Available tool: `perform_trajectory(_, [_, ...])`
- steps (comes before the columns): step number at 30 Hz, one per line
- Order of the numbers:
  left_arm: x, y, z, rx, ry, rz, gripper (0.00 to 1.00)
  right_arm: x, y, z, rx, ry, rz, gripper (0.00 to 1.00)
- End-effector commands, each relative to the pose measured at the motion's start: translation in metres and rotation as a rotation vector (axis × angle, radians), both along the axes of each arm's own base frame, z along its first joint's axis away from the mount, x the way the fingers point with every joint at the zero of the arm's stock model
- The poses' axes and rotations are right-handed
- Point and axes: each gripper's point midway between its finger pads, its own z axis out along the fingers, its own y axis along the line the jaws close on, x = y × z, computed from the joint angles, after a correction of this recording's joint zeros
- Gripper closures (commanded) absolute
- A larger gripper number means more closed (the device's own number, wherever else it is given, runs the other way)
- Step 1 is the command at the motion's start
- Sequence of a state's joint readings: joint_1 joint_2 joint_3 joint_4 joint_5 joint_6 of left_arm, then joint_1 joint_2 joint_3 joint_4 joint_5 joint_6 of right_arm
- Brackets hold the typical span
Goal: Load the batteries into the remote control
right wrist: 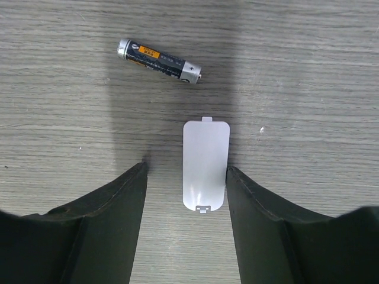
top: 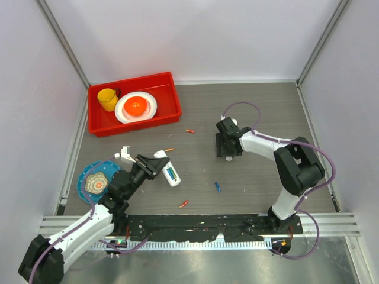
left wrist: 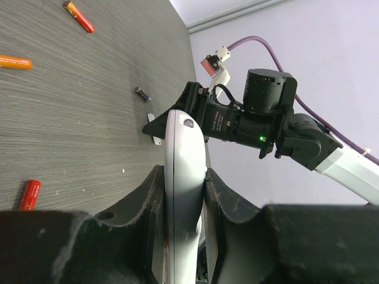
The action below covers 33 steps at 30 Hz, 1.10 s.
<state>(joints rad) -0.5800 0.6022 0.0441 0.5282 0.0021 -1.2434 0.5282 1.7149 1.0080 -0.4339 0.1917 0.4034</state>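
My left gripper (top: 148, 167) (left wrist: 185, 174) is shut on the remote control (top: 167, 170) (left wrist: 183, 154), a white oblong handset held edge-on between the pads well above the table. Loose batteries lie on the table: two orange ones (top: 190, 131) (top: 169, 149), a blue one (top: 218, 187) and a red one (top: 184, 204). My right gripper (top: 228, 152) (right wrist: 186, 170) stands open, low over the table. A short white cover piece (right wrist: 205, 165) lies flat between its fingers, close against the right one. A dark battery (right wrist: 159, 61) lies just beyond the cover.
A red bin (top: 169, 83) at the back left holds a yellow cup (top: 108, 99) and a white plate (top: 148, 110) with an orange object. A blue plate (top: 86, 173) sits at the left edge. A small white camera mount sits on my left gripper.
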Motion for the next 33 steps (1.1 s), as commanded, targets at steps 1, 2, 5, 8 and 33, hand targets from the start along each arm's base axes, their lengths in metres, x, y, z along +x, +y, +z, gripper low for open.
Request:
perform_trajectory(1, [0.001,-0.001,0.034,-0.044,-0.110,-0.006,1.00,0.004,-0.003,0.009,-0.005,-0.006,0.027,0.41])
perform_trajectory(2, [0.001,-0.001,0.034,-0.044,-0.112,-0.008,1.00,0.003,-0.004,0.008,-0.007,0.001,0.030,0.41])
perform_trajectory(5, [0.000,-0.002,0.034,-0.045,-0.113,-0.011,1.00,-0.001,-0.005,0.004,-0.007,0.020,0.042,0.43])
perform_trajectory(8, [0.000,-0.002,0.034,-0.046,-0.112,-0.014,1.00,-0.005,-0.006,0.002,-0.006,0.035,0.046,0.45])
perform_trajectory(33, [0.001,-0.002,0.034,-0.053,-0.109,-0.013,1.00,-0.021,-0.013,-0.009,-0.009,0.102,0.048,0.74])
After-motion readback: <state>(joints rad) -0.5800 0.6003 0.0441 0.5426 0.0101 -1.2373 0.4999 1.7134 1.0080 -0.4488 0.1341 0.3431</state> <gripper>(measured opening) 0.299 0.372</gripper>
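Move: The white battery cover lies flat at the right hand's fingertip level, about 1 cm to the right of midway between the fingers, with its right edge close against the right-hand finger. From this hand, the black battery lies roughly 6 cm ahead and 2 cm to the left, and the blue one about 15 cm back and 4 cm to the left. From the left hand, which holds the remote, the cover is some 28 cm to the right, 2 cm ahead and about 15 cm below. The right hand stays down at the table and narrows its fingers from roughly 5 cm apart to the cover's width, while drifting barely half a centimetre left and turning a few degrees counter-clockwise. The right-hand finger pushes the cover's right edge to the left until the other finger meets the left edge, so that the tips pinch the cover across its width, with the gripper effort rising at the end. ##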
